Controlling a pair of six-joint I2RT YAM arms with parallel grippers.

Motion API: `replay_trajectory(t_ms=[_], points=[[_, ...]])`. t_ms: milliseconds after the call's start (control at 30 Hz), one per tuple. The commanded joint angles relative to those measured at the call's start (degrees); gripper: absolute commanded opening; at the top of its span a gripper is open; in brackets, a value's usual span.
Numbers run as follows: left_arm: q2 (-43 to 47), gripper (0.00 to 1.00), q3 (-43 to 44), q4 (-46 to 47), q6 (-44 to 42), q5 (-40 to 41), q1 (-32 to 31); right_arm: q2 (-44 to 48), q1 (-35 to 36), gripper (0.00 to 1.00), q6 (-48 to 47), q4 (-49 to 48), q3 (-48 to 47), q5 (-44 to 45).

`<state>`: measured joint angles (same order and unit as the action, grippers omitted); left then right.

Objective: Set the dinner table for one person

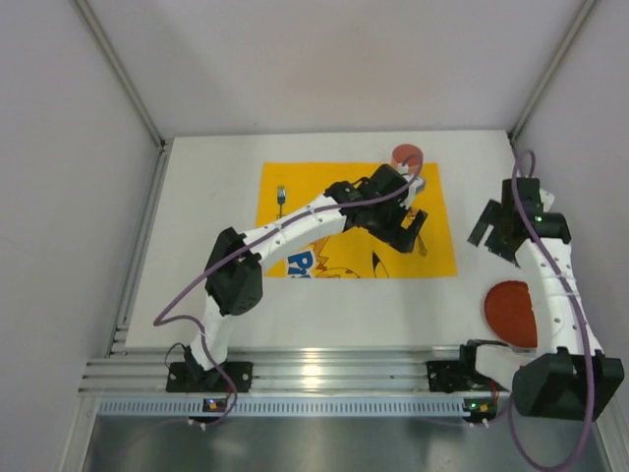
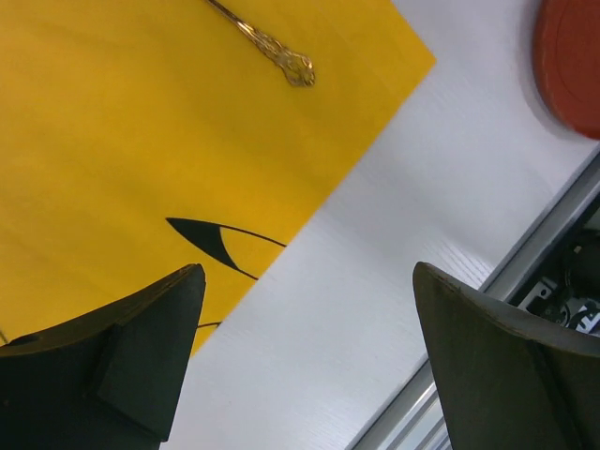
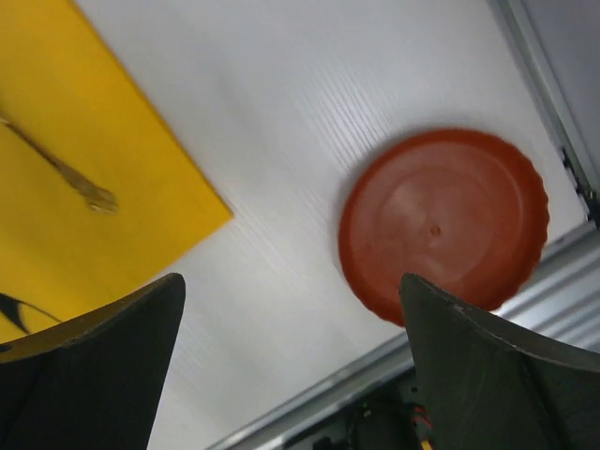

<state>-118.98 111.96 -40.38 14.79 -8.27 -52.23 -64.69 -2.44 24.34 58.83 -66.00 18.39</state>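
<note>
The dinner table (image 1: 197,285) is a white top carrying a yellow printed mat (image 1: 295,187). A red plate (image 1: 509,313) lies on the bare white surface at the near right, beside the right arm; it also shows in the right wrist view as the plate (image 3: 445,220). A thin gold utensil (image 2: 281,56) rests on the mat near its right edge. My left gripper (image 1: 411,234) hangs open over the mat's right part, nothing between its fingers (image 2: 141,356). Open and empty too, my right gripper (image 1: 491,239) hovers right of the mat, beyond the plate.
A small fork with a blue handle (image 1: 281,200) lies on the mat's left part. A red round object (image 1: 406,155) sits at the mat's far edge, partly hidden by the left arm. A ribbed aluminium rail (image 1: 295,379) runs along the near edge. Grey walls enclose the table.
</note>
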Motion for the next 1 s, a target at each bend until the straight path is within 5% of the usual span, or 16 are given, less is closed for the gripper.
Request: replay_trajectory(t_ms=[0, 233, 367, 567, 733, 767, 867, 900, 967], points=[[2.52, 0.98, -2.61, 3.71, 1.56, -3.24, 0.72, -2.02, -5.62, 0.95, 1.84, 0.51, 10.34, -7.65], [8.49, 0.98, -10.79, 5.14, 2.53, -3.42, 0.72, -8.96, -16.18, 0.9, 7.21, -3.78, 12.63, -16.54], [11.65, 0.98, -12.73, 2.07, 0.51, -1.58, 0.72, -14.76, -22.33, 0.89, 6.43, -7.41, 13.0, -14.02], [13.77, 0.98, -15.81, 0.22, -0.28, -1.04, 1.16, -21.35, -24.19, 0.86, 7.56, -14.43, 15.19, -13.73], [13.25, 0.97, -14.85, -0.14, -0.2, -1.48, 1.6, -28.11, -24.11, 0.72, 7.57, -20.41, 17.13, -11.63], [12.98, 0.98, -14.5, -0.31, -0.2, -1.57, 1.69, -29.17, -23.93, 0.68, 7.13, -21.2, 17.04, -10.93], [11.75, 0.97, -12.74, -1.28, -0.37, -1.83, 1.78, -33.83, -23.67, 0.4, 5.81, -22.79, 15.03, -7.77], [11.58, 0.98, -12.47, -1.71, -0.46, -1.75, 1.78, -34.97, -23.67, 0.21, 5.63, -22.18, 13.02, -7.41], [11.31, 0.98, -11.77, -1.81, -0.46, -1.83, 1.87, -36.82, -23.49, 0.05, 5.11, -21.83, 11.25, -6.7]])
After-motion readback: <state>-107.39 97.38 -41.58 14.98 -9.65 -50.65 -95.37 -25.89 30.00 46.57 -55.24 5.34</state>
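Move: The red plate's middle lies about 9 cm back and 10 cm to the right of the empty right hand, some 18 cm below it. Roughly level with this hand, 5 cm to its left, is the placemat's near right corner; the spoon on the mat is about 11 cm ahead and 13 cm left. From the left hand the plate is some 14 cm back and 27 cm right, 16 cm down. The right fingers shut on the plate's far left rim and pinch it between their tips, after the hand has come down about 18 cm, swinging back and right some 5 cm, then edging forward a little. Its wrist turns clockwise by roughly 25 degrees and tips further down. The open left hand dips and rises again while drawing about 5 cm left and 3 cm back, away from the plate. ##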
